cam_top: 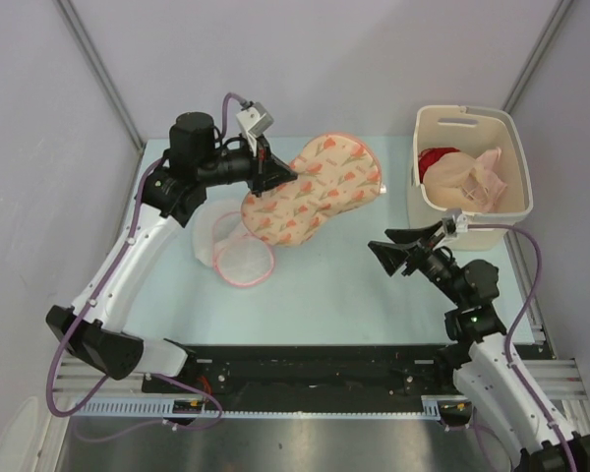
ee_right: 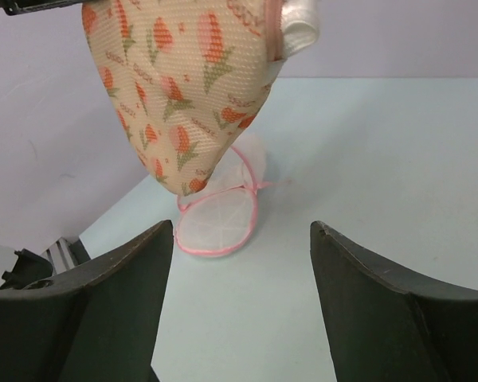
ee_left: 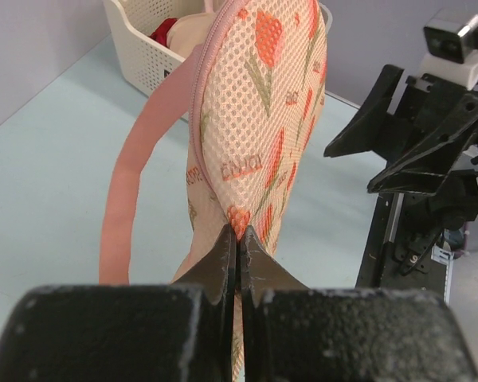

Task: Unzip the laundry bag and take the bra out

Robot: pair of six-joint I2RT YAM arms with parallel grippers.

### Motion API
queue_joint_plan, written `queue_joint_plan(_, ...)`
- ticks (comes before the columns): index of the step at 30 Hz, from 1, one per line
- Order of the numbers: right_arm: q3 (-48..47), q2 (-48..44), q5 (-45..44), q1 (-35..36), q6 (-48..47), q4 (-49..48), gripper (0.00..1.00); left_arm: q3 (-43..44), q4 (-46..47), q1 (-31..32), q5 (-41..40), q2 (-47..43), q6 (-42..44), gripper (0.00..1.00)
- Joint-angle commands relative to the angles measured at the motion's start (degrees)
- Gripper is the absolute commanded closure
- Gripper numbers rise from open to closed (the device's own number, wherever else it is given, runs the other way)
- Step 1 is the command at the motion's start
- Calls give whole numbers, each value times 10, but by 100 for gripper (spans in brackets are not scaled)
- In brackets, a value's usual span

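Observation:
The laundry bag (cam_top: 315, 189), peach mesh printed with red tulips, hangs above the table's middle. My left gripper (cam_top: 280, 177) is shut on its fabric edge; in the left wrist view the gripper (ee_left: 240, 235) pinches the bag (ee_left: 259, 119), and a pink edging band (ee_left: 123, 207) loops down on the left. The bra (cam_top: 467, 177), a pale cream garment with thin straps, lies in the white basket (cam_top: 472, 228) beside a red garment (cam_top: 435, 157). My right gripper (cam_top: 383, 246) is open and empty, high between bag and basket. Through its fingers (ee_right: 243, 227) the bag (ee_right: 183, 87) hangs ahead.
A round white mesh item with pink trim (cam_top: 241, 254) lies on the table under the bag's left end, and also shows in the right wrist view (ee_right: 219, 223). The basket stands at the back right. Grey walls close in left and right.

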State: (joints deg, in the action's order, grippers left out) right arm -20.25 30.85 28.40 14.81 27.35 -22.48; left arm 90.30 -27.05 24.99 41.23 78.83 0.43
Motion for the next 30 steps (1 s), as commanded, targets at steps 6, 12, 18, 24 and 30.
queue_joint_plan(6,12,126,-78,79,0,-262,27,13,12,-5,43,-24,9,100)
queue_joint_plan(12,12,210,-92,93,22,-391,28,12,8,-5,46,-27,12,100)
queue_joint_plan(18,6,304,-117,116,35,-524,36,8,9,-5,48,-29,9,99)
queue_joint_plan(24,-18,359,-118,137,47,-594,54,1,13,-5,49,-27,7,99)
queue_joint_plan(30,-29,353,-122,143,36,-587,60,-3,11,-6,46,-26,11,100)
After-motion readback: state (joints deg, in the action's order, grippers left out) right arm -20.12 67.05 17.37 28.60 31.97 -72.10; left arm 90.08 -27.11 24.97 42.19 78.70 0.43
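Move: The laundry bag's right end hangs in the air about 8 cm ahead of the open right hand, some 4 cm to its left and 7 cm higher. A small white tab stands out from that end, about 8 cm ahead of this hand, neither left nor right, and 7 cm up. The basket is some 23 cm ahead, 20 cm right and 15 cm lower. From the left hand, the bag's right end lies about 14 cm right, 1 cm ahead and 4 cm down. The laundry bag stays pinched in the shut left fingers, held out almost motionless, while the right hand closes in on the near lower edge of its right end, going left about 7 cm and forward some 4 cm. The right wrist rolls roughly 10 degrees, left side up, and its fingers narrow from about three-quarters open to less than half; whether they touch the cloth can't be seen. ##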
